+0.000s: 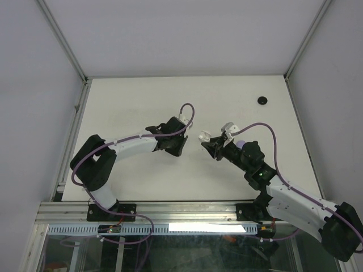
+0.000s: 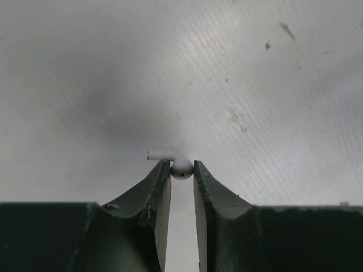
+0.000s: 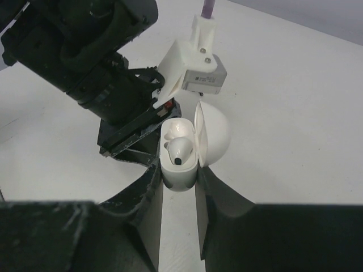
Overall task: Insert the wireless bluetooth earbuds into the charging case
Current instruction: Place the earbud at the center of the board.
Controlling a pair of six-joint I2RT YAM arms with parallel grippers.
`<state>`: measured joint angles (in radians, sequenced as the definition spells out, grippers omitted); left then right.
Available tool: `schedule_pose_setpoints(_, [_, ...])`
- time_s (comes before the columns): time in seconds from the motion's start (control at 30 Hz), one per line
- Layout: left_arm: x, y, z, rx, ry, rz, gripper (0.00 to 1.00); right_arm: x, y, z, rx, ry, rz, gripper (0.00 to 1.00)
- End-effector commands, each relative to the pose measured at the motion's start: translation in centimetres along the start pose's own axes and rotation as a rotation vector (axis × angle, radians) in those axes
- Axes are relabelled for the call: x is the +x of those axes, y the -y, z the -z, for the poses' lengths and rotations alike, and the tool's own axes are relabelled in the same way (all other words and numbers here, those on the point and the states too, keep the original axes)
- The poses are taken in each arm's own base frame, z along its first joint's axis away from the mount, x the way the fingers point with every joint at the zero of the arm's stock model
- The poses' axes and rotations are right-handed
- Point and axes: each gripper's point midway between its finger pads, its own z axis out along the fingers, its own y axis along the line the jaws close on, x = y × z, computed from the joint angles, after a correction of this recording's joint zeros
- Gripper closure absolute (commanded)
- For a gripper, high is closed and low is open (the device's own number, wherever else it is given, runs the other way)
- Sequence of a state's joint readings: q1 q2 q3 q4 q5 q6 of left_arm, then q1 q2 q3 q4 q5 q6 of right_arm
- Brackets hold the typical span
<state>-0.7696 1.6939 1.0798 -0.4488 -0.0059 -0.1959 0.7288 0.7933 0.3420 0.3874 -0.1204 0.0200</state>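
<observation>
A white earbud [image 2: 182, 168] is pinched by its round head between the tips of my left gripper [image 2: 182, 173], stem pointing left, above the bare table. My right gripper [image 3: 178, 182] is shut on the white charging case [image 3: 178, 173], whose lid [image 3: 213, 134] stands open to the right. A second white earbud [image 3: 180, 149] sits in the case's near slot. The far slot shows as a pale hollow. In the top view the left gripper [image 1: 182, 148] and right gripper [image 1: 207, 146] face each other closely at mid-table. The left gripper's dark fingers [image 3: 134, 144] hang just behind the case.
A small black round puck [image 1: 262, 100] lies at the table's far right. The white table [image 1: 136, 102] is bounded by metal frame rails on the left, right and near edges. The left wrist's white camera mount [image 3: 194, 67] looms above the open case.
</observation>
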Motion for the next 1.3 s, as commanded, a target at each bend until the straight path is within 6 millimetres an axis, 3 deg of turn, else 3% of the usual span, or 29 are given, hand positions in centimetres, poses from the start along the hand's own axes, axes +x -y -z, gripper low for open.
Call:
schedule_pose_setpoints(0.0, [0.3, 0.6, 0.7, -0.040, 0.048, 0.025, 0.78, -0.2, 0.2, -0.1, 0.014, 0.018, -0.023, 1.00])
schedule_pose_setpoints(0.2, [2.7, 0.2, -0.4, -0.108, 0.005, 0.019, 0.74, 0.1, 0.2, -0.2, 0.013, 0.016, -0.031, 1.00])
schedule_pose_setpoints(0.5, [3.1, -0.5, 0.1, -0.149, 0.010, 0.028, 0.53, 0.1, 0.0, -0.3, 0.000, 0.017, -0.037, 1.00])
schedule_pose_setpoints(0.77, [4.3, -2.1, 0.8, -0.235, -0.011, 0.044, 0.52, -0.4, -0.2, -0.3, -0.007, 0.037, -0.040, 1.00])
schedule_pose_setpoints(1.17, [3.6, -6.5, 1.8, -0.369, 0.028, 0.163, 0.54, -0.2, -0.3, -0.5, -0.012, 0.036, -0.044, 1.00])
schedule_pose_setpoints(1.27, [2.6, -6.7, 1.9, -0.351, 0.058, 0.194, 0.55, -0.3, -0.3, -0.5, -0.013, 0.035, -0.044, 1.00])
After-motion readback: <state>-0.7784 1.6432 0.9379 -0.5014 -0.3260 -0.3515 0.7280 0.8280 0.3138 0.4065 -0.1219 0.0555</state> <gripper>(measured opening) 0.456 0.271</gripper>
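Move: The left hand already holds the white earbud; the bare spot near the board's centre where it goes is about 3 cm back, 2 cm left and 3 cm below. The black earbud lies some 13 cm ahead and 7 cm left of the left hand, 3 cm lower, and the open white case is held about 15 cm to its right, roughly level fore and aft and 14 cm higher. From the right hand, that spot is about 3 cm back, 17 cm left and 17 cm below. The left hand sinks about 3 cm while easing back 3 cm and slightly left to bring the held earbud down onto the bare board, then opens its fingers to roughly twice their gap and lets go. Staying low, it slides off to the left by some 6 cm, away from the earbud, its wrist rolling left side up and turning counter-clockwise about 15 degrees, while the right hand lowers about 2 cm and keeps its grip on the open case. ##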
